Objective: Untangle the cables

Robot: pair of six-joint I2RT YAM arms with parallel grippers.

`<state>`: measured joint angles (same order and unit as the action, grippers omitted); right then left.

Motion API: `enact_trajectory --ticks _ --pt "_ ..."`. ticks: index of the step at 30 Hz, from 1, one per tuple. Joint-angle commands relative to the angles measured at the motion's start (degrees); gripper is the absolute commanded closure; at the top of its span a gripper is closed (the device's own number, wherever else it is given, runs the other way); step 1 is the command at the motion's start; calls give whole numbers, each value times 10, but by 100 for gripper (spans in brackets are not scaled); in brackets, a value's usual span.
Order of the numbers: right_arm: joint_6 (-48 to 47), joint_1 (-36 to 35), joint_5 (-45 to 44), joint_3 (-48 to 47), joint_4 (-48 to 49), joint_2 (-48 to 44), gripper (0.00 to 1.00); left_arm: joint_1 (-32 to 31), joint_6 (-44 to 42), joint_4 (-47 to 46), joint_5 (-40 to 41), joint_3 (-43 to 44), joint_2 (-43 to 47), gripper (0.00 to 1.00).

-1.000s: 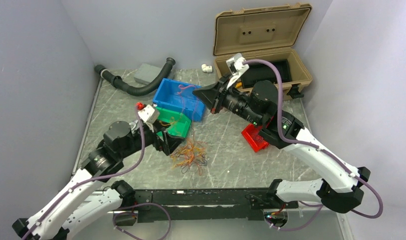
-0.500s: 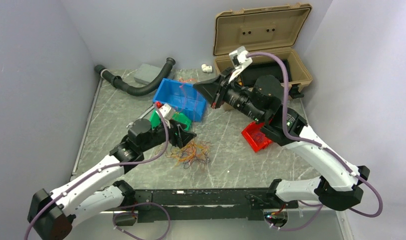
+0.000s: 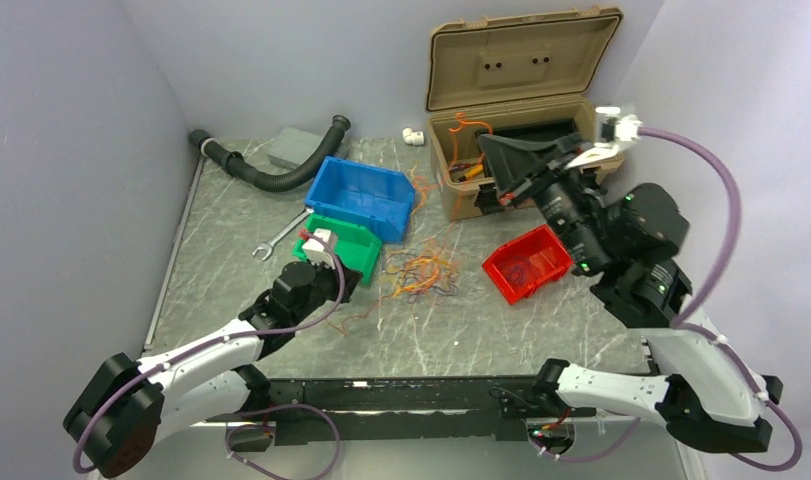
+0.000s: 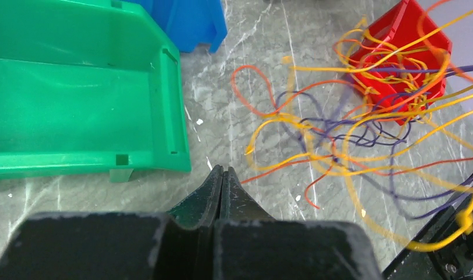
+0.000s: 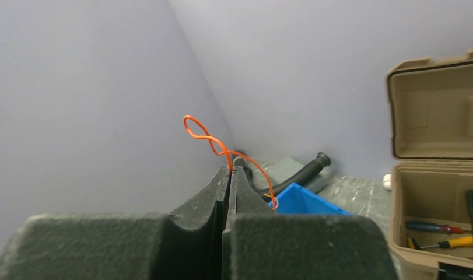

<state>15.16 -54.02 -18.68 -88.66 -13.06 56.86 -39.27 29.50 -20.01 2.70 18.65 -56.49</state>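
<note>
The cables [image 3: 426, 270] lie in a loose orange, yellow, red and purple tangle on the table between the green bin [image 3: 346, 250] and the red bin [image 3: 526, 262]. In the left wrist view the cables [image 4: 362, 116] spread to the right. My left gripper [image 4: 223, 169] is shut low over the table by the green bin's corner, and a red strand ends beside its right finger. My right gripper [image 5: 230, 169] is shut on one orange cable [image 5: 202, 131], raised over the tan case [image 3: 521, 60]. The strand loops above its tips.
A blue bin [image 3: 366, 195] stands behind the green one. A black hose [image 3: 271, 175], a grey block [image 3: 294, 148] and a white fitting [image 3: 413, 135] sit at the back. A wrench [image 3: 276, 237] lies left of the green bin. Tools lie inside the case.
My left gripper has shut and dropped toward the table. My right arm has swung right over the case with the orange cable, and the tangle has slid toward the red bin.
</note>
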Motion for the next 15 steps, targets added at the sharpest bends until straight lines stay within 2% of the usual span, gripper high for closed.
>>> enact_trajectory --ticks 1,2,3,5,8,11,15 --pt "-20 1 -63 25 44 -42 100 2 -3 -33 10 -8 27 100" --pt "-20 0 -63 25 38 -46 100 2 -24 -50 -23 -7 31 94" --pt "-21 1 -62 23 32 -46 100 2 -44 -77 -52 -6 33 84" --pt "-21 1 -59 24 24 -47 100 -1 -83 -87 -122 12 33 57" --pt "-18 1 -55 36 27 -54 100 -10 -125 -99 -165 40 39 32" --pt "-13 0 -52 45 27 -58 100 -20 -159 -138 -192 56 36 25" --pt "-7 0 -40 44 22 -56 100 -35 -187 -160 -216 100 -3 24"
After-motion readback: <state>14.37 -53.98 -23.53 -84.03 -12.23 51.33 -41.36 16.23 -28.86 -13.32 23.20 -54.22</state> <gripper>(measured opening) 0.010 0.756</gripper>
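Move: The tangle of cables hangs from the right hand's strand. Its bulk lies about 13 cm to the right of the left hand, 4 cm ahead and some 5 cm lower, with the green bin 12 cm ahead, 5 cm left and 9 cm below that hand. From the right hand, the tangle is about 6 cm ahead, 9 cm left and nearly 50 cm below; the red bin is 9 cm ahead, 16 cm right and 52 cm down. The left hand, shut low beside the near right corner of the green bin, opens to about three quarters as it rises some 8 cm and swings 5 cm to the right, easing slightly back, its fingers tipping up and turning clockwise by about 20 degrees each. High above, the right hand keeps its pinch on the orange strand, carries on 4 cm to the right, away from the left hand, then stops and eases back left a little while sinking a centimetre or two. ##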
